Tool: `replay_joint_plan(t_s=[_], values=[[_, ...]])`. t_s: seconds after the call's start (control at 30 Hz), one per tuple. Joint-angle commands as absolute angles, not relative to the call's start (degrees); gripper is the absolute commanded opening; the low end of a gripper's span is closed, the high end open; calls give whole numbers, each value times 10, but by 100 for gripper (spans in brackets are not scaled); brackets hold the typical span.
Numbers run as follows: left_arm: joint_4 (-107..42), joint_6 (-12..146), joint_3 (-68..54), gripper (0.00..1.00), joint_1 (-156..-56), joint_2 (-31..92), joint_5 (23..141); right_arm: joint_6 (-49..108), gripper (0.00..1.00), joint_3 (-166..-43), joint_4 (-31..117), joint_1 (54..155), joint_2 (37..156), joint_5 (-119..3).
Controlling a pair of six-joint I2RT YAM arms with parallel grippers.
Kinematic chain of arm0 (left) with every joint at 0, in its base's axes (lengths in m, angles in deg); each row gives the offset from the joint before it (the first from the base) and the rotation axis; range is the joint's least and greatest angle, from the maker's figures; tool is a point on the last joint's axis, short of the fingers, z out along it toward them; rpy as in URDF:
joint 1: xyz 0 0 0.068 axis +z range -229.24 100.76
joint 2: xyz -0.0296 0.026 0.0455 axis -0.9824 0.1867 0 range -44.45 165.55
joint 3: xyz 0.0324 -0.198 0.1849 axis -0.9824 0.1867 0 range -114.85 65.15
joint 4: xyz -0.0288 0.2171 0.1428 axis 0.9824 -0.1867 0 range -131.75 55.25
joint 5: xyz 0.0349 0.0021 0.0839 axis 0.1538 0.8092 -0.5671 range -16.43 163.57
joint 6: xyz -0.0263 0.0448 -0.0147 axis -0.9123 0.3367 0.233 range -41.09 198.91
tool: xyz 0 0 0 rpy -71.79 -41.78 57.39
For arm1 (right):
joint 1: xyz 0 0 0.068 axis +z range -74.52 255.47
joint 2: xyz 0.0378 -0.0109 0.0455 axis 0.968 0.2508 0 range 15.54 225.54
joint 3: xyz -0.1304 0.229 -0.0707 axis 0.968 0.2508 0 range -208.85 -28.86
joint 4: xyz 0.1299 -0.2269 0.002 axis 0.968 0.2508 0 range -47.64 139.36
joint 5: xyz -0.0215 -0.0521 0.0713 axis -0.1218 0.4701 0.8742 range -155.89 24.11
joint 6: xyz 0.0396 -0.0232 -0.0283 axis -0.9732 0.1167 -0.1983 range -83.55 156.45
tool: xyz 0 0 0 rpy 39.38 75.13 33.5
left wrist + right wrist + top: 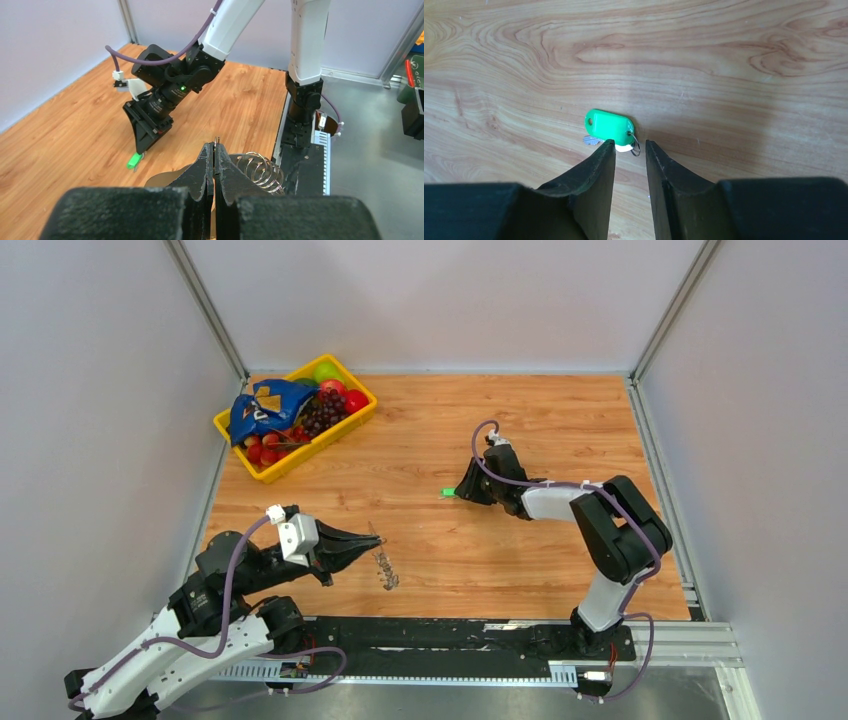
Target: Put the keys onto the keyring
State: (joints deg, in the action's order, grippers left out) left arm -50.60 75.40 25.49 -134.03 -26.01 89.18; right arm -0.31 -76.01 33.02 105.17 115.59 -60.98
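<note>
The keys show as a small green tag [610,124] with a thin split ring [635,145] and a silver key [591,140], lying flat on the wood. My right gripper [629,145] is low over them, its jaws a narrow gap apart, and the tag's near edge and the ring lie just at its fingertips. From above the green tag [447,492] shows at the tip of the right gripper [462,490]. My left gripper [215,146] is shut on a thin wire of the keyring [260,171], whose silvery loops hang beside it. The keyring [385,570] trails from the left gripper [370,540].
A yellow fruit basket [335,438] with a blue bag [262,408], grapes and red fruit stands at the back left. Grey walls close the table on three sides. The arms' black base rail [450,635] runs along the near edge.
</note>
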Motion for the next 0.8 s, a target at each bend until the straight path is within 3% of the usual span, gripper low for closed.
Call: replay_joint_plan(t_s=[0.0,0.27,0.6,0.77], values=[[-497,762,252,0,-1342,-258,884,-17,35,-751,297,1048,1174,-593],[-499,763,252,0,-1342,-258,883,-22,23,-748,284,1047,1184,-582],[-501,765,252,0,-1342,-258,882,-22,17,-736,283,1047,1166,-582],[-501,765,251,0,-1342,-258,880,-22,2,-729,283,1048,1151,-585]])
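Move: The right hand is already down over the green-tagged keys, its parted fingers around their small ring end. The keys' middle is about 2 cm to its left, 1 cm ahead and 1 cm below. The fruit tray stands about 29 cm left and 19 cm ahead. The keyring hangs some 25 cm back, 11 cm left and 24 cm higher. From the left hand the keys are about 26 cm ahead, 11 cm right and 31 cm below. The right fingers shut from about a third open to nearly closed, pinching the keys by their ring end just above the wood. Meanwhile the right hand eases not quite 1 cm left, towards the tag, and settles about half a centimetre lower, its attitude nearly unchanged. The left hand keeps hold of the hanging keyring, almost still. ##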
